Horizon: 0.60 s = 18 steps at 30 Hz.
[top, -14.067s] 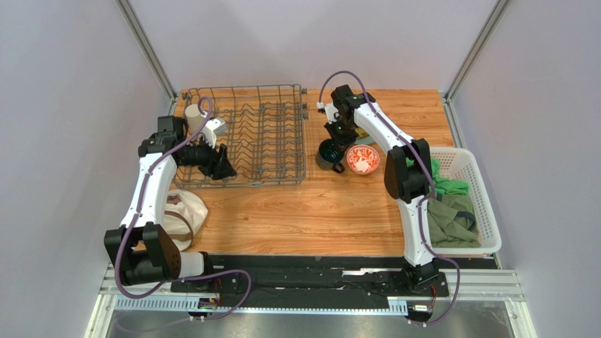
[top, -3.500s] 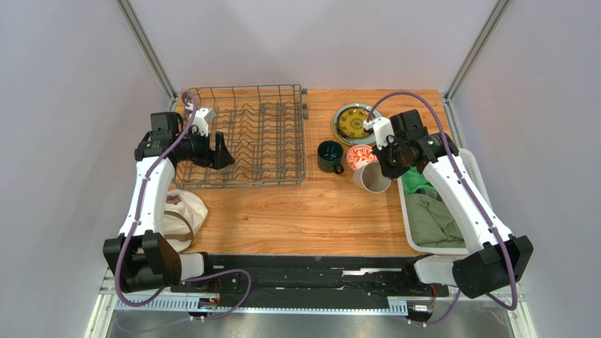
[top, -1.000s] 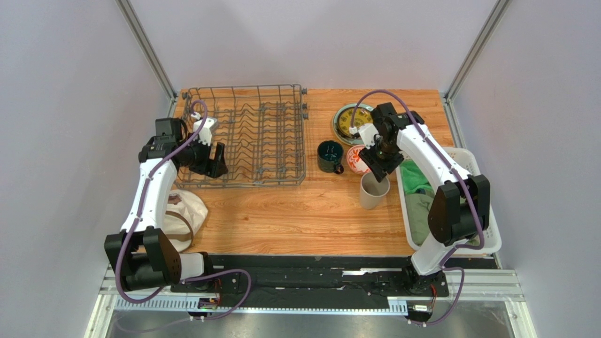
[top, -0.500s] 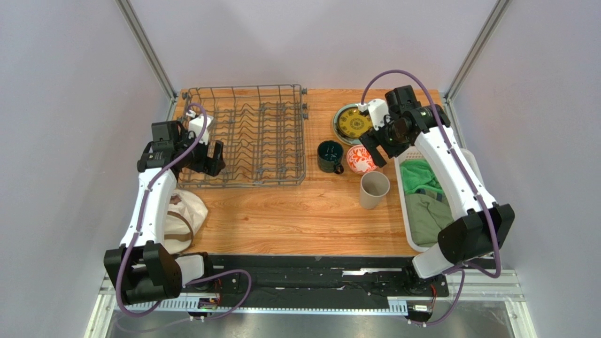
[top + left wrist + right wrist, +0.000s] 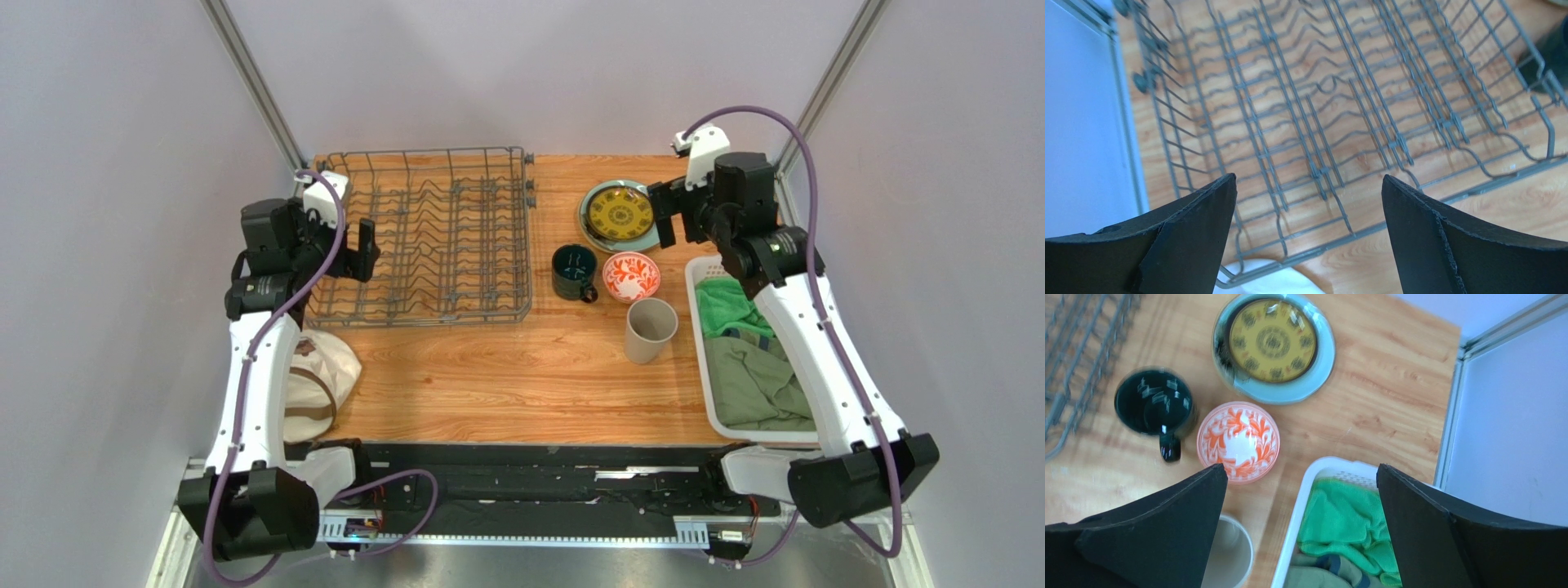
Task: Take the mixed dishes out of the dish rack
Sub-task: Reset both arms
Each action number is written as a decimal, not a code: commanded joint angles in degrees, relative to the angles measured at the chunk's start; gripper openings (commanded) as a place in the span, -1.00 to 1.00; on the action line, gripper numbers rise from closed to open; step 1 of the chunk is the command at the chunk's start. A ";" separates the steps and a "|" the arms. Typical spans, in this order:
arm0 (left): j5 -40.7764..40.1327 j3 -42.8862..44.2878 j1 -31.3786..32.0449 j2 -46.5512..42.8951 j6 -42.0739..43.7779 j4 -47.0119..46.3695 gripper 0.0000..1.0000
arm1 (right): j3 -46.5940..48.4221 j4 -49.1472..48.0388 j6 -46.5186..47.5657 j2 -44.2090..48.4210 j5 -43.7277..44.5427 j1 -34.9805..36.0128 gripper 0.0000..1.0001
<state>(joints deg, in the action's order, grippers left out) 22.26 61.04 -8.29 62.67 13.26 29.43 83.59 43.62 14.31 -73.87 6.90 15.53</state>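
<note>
The dish rack (image 5: 429,233) (image 5: 1321,110) is a grey wire rack at the back left, with nothing standing on its prongs. My left gripper (image 5: 364,250) (image 5: 1308,179) hovers open over its left front part. To the right of the rack sit a yellow-and-dark plate (image 5: 617,214) (image 5: 1273,340) stacked on a pale green plate (image 5: 1321,364), a dark green mug (image 5: 572,271) (image 5: 1154,404), a red-and-white bowl (image 5: 631,276) (image 5: 1238,441) and an upright beige cup (image 5: 650,330) (image 5: 1229,557). My right gripper (image 5: 669,218) (image 5: 1301,468) hangs open and empty above them.
A white slotted basket (image 5: 785,276) (image 5: 1306,490) holding green cloths (image 5: 736,306) (image 5: 1339,520) stands along the right edge. A cream bundle (image 5: 313,380) lies at the front left, below the rack. Metal frame posts rise at the back corners.
The right gripper has let go of the beige cup, opened wide, and risen back toward the far right. The left gripper has drawn leftward and opened a little more.
</note>
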 commanded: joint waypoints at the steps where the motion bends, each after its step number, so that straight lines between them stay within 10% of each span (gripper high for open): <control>1: -2.66 4.88 -0.23 -2.91 -2.36 -5.17 0.92 | -5.10 -18.90 -6.39 5.92 4.09 -2.08 0.99; 18: -2.31 0.23 -0.23 -6.34 -6.49 -18.09 0.93 | -16.26 -29.73 -9.65 11.99 4.79 -2.43 0.99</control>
<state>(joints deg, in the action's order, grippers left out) 19.14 61.98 -8.29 57.58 8.32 16.45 68.25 19.90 5.78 -65.01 10.39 12.93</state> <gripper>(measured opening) 0.967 0.994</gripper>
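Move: The beige cup, already released, stands some 7 cm back and 5 cm left of the right hand, about 21 cm below. From that hand, the red-patterned bowl lies 6 cm ahead, 10 left; the stacked plates 22 ahead, 11 left; the dark mug 6 ahead, 21 left. The empty dish rack centres about 22 cm ahead and 15 right of the left hand, 17 below; the cup is roughly 60 right, 5 back. Left hand rises about 8 cm; right rises 4, drifts forward-right, half sinks; both stay open, tipping up. ##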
